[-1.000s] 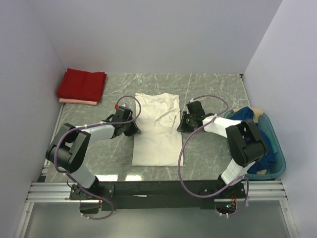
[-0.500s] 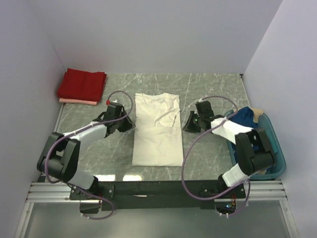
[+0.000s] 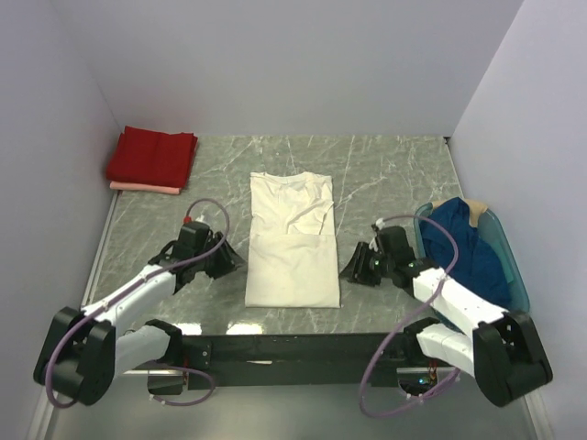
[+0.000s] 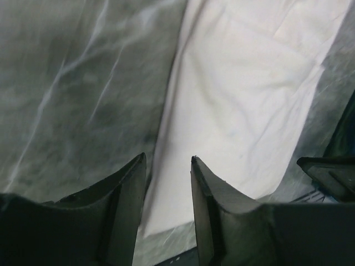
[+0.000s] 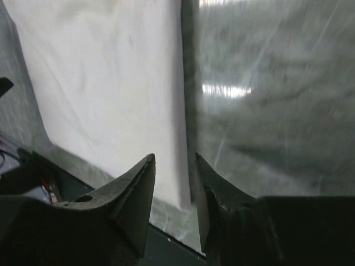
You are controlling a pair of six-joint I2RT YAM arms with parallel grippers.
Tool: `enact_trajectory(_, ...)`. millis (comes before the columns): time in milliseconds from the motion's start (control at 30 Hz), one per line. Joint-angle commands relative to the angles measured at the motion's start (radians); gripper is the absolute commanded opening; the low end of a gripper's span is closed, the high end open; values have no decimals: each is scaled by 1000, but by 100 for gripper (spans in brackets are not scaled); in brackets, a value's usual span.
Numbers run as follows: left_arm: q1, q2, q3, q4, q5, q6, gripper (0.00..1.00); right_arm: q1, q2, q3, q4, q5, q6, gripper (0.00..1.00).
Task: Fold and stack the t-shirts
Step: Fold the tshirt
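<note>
The cream-white t-shirt [image 3: 292,243] lies flat mid-table as a long strip, sleeves folded in. My left gripper [image 3: 227,260] hovers open just off its near-left edge. In the left wrist view the left gripper [image 4: 168,159] has nothing between its fingers, and the cream-white shirt [image 4: 244,94] is beyond them. My right gripper [image 3: 354,268] is open beside the near-right corner. The right wrist view shows the right gripper [image 5: 175,157] empty above the cream-white shirt's edge [image 5: 111,83]. A folded red shirt [image 3: 152,154] rests on a pale pink shirt [image 3: 144,188] at the back left. The dark blue shirt [image 3: 468,252] sits in the basket.
The teal plastic basket [image 3: 519,291] stands at the right edge, close behind my right arm. Grey walls close in the left, back and right sides. The black rail [image 3: 293,348] with the arm bases runs along the near edge.
Both grippers have drawn back from the shirt's middle toward its near corners, sliding along its sides. Their jaws have opened wider. The shirt lies as before.
</note>
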Motion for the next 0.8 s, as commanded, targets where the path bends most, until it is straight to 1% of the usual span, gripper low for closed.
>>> enact_trajectory(0, -8, -88, -69, -64, 60, -38, 44, 57, -85, -85, -7, -74, 68, 42)
enact_trajectory(100, -20, -149, -119, -87, 80, -70, 43, 100, -125, -146, -2, -88, 114, 43)
enact_trajectory(200, -60, -186, -142, -104, 69, -104, 44, 122, -148, -188, -4, -84, 140, 44)
enact_trajectory(433, -175, -212, -184, -133, 38, -174, 43, 132, -174, -243, 13, -88, 180, 45)
enact_trajectory(533, -206, -219, -195, -155, 9, -200, 43, 135, -164, -254, 24, -90, 185, 44)
enact_trajectory(767, -226, -226, -204, -152, -15, -217, 42, 135, -141, -277, 68, -101, 202, 41)
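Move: The t-shirt's near left corner lies about 11 cm back and 2 cm to the right of the left hand, some 4 cm below it. Its near right corner is roughly 9 cm back and 2 cm to the left of the right hand, 4 cm lower. The t-shirt's middle is some 7 cm ahead and 15 cm right of the left hand; the basket stands about 33 cm right and 3 cm ahead of the right hand. Back towards the base and down, both open hands go quickly to the t-shirt's near corners, the left about 10 cm and ending a touch to the right with its fingers tipped steeper, the right some 8 cm back and then creeping left as its wrist tilts. The fingers stay open and end straddling the corners close to the table. ##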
